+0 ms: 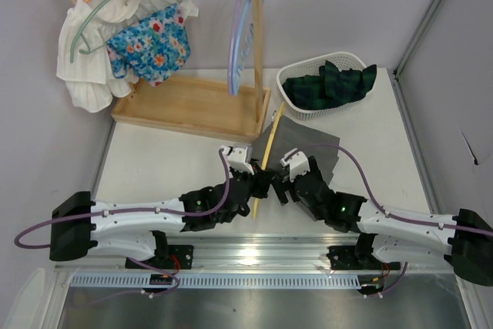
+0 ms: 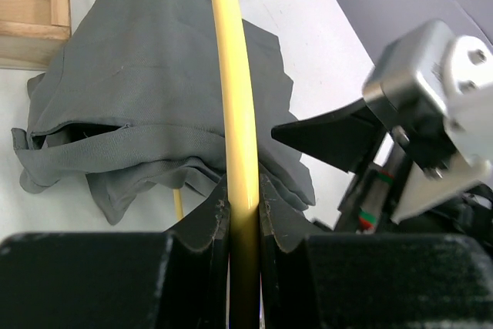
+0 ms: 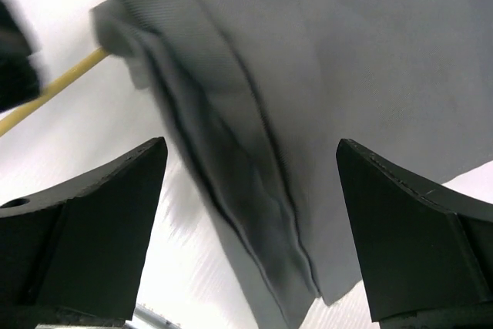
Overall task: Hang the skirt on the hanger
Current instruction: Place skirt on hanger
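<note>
A grey skirt [image 1: 308, 148] lies rumpled on the white table, just beyond both grippers. A yellow hanger [image 1: 267, 159] runs across its left edge, its arm over the cloth [image 2: 139, 75]. My left gripper [image 2: 245, 190] is shut on the hanger's yellow bar [image 2: 231, 75], which passes straight up between the jaws. My right gripper [image 3: 250, 144] stands wide open over the skirt's folded hem [image 3: 262, 190], with cloth below the gap and nothing held. A bit of the hanger [image 3: 54, 86] pokes out at the skirt's left corner. The two grippers [image 1: 258, 182] [image 1: 283, 182] sit close together.
A wooden clothes rack [image 1: 192, 102] stands at the back left, with a white garment [image 1: 88, 59] and a blue floral one [image 1: 150, 44] hung on it, plus pale hangers [image 1: 240, 36] at its right post. A white basket [image 1: 296, 105] of dark green plaid clothes sits back right.
</note>
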`<state>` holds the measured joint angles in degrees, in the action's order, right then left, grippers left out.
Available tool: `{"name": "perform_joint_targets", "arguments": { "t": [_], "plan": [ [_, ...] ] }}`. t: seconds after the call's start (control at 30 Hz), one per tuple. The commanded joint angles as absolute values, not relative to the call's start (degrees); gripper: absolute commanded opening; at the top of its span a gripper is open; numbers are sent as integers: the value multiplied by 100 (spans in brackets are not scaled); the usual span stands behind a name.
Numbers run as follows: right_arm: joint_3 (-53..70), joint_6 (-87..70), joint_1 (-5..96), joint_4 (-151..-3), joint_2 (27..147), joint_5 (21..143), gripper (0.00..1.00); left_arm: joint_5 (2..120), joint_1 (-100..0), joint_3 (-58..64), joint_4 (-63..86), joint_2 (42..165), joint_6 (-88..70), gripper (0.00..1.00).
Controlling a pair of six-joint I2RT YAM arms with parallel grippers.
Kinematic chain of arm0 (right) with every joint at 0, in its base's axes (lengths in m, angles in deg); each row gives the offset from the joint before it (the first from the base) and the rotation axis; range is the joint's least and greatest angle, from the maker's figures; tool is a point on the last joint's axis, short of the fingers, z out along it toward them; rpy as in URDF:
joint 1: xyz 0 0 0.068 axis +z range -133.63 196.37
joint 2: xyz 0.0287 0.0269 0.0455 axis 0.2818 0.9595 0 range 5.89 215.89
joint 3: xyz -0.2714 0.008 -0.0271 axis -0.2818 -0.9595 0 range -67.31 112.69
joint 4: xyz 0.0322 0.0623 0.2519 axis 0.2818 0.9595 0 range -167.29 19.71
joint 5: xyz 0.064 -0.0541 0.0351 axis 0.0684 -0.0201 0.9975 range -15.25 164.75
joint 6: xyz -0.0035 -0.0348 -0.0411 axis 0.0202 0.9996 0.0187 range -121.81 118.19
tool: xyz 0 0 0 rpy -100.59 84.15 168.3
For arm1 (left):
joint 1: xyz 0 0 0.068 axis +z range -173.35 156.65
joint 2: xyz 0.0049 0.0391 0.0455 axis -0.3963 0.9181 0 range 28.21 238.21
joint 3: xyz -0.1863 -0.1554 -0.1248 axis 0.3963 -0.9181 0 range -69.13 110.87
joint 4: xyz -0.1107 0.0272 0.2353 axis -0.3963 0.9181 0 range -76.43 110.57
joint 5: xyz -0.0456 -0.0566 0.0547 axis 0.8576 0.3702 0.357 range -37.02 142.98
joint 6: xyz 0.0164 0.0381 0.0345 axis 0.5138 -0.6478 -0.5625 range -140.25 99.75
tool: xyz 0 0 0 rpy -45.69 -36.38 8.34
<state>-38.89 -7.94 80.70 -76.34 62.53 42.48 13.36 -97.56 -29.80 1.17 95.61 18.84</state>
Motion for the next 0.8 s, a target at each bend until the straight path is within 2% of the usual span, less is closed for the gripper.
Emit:
{"name": "perform_joint_targets", "arguments": {
  "t": [0.0, 0.1, 0.13, 0.23, 0.3, 0.37, 0.4, 0.47, 0.5, 0.57, 0.77],
  "plan": [
    [-3998, -735, 7860, -8344, 6319, 4531, 96, 1343, -9735, -2862, -427, 9255, 1956, 0],
    [-4024, -726, 7693, -8450, 6372, 4548, 90, 1351, -9735, -2870, -418, 9202, 1974, 0],
    [-4016, -735, 7666, -8476, 6399, 4557, 77, 1343, -9735, -2870, -427, 9193, 2000, 0],
    [-4103, -708, 7649, -8669, 6469, 4750, 54, 1351, -9726, -2879, -436, 9149, 2105, 0],
    [-4182, -708, 7675, -8906, 6478, 4873, 47, 1421, -9726, -2888, -471, 9132, 2158, 0],
    [-4270, -673, 7684, -9065, 6452, 4882, 36, 1474, -9726, -2879, -436, 9123, 2237, 0],
    [-4270, -664, 7684, -9083, 6425, 4874, 23, 1474, -9726, -2871, -410, 9140, 2299, 0],
    [-4297, -629, 7692, -9127, 6260, 4838, 12, 1457, -9726, -2871, -366, 9167, 2334, 0],
    [-4323, -577, 7701, -9170, 6162, 4821, 3, 1466, -9709, -2879, -348, 9167, 2369, 0],
    [-4384, -515, 7701, -9302, 5925, 4751, 0, 1492, -9700, -2888, -287, 9228, 2439, 0],
    [-4227, -7, 7675, -9242, 5002, 4977, 0, 1650, -9682, -2914, -321, 9395, 2598, 0]
  ]
}}
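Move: The waistband edge of the skirt lies between the right hand's open fingers, about 1 cm ahead and 2 cm lower, neither left nor right. The hanger's bar, gripped by the left hand, is some 8 cm to the right hand's left, 2 cm back and 7 cm above; the basket stands about 30 cm ahead of it, 10 cm right and perhaps 3 cm lower. From the left hand, that waistband edge is roughly 4 cm ahead, 8 cm right and 7 cm below. Easing forward about 1.5 cm and slightly down, the right hand shuts its wide-open fingers and pinches the skirt's waistband edge, then lifts quickly by some 5 cm, its left side rolling up about 10 degrees. The left hand keeps its grip on the hanger and rises about 1 cm with a slight roll. ##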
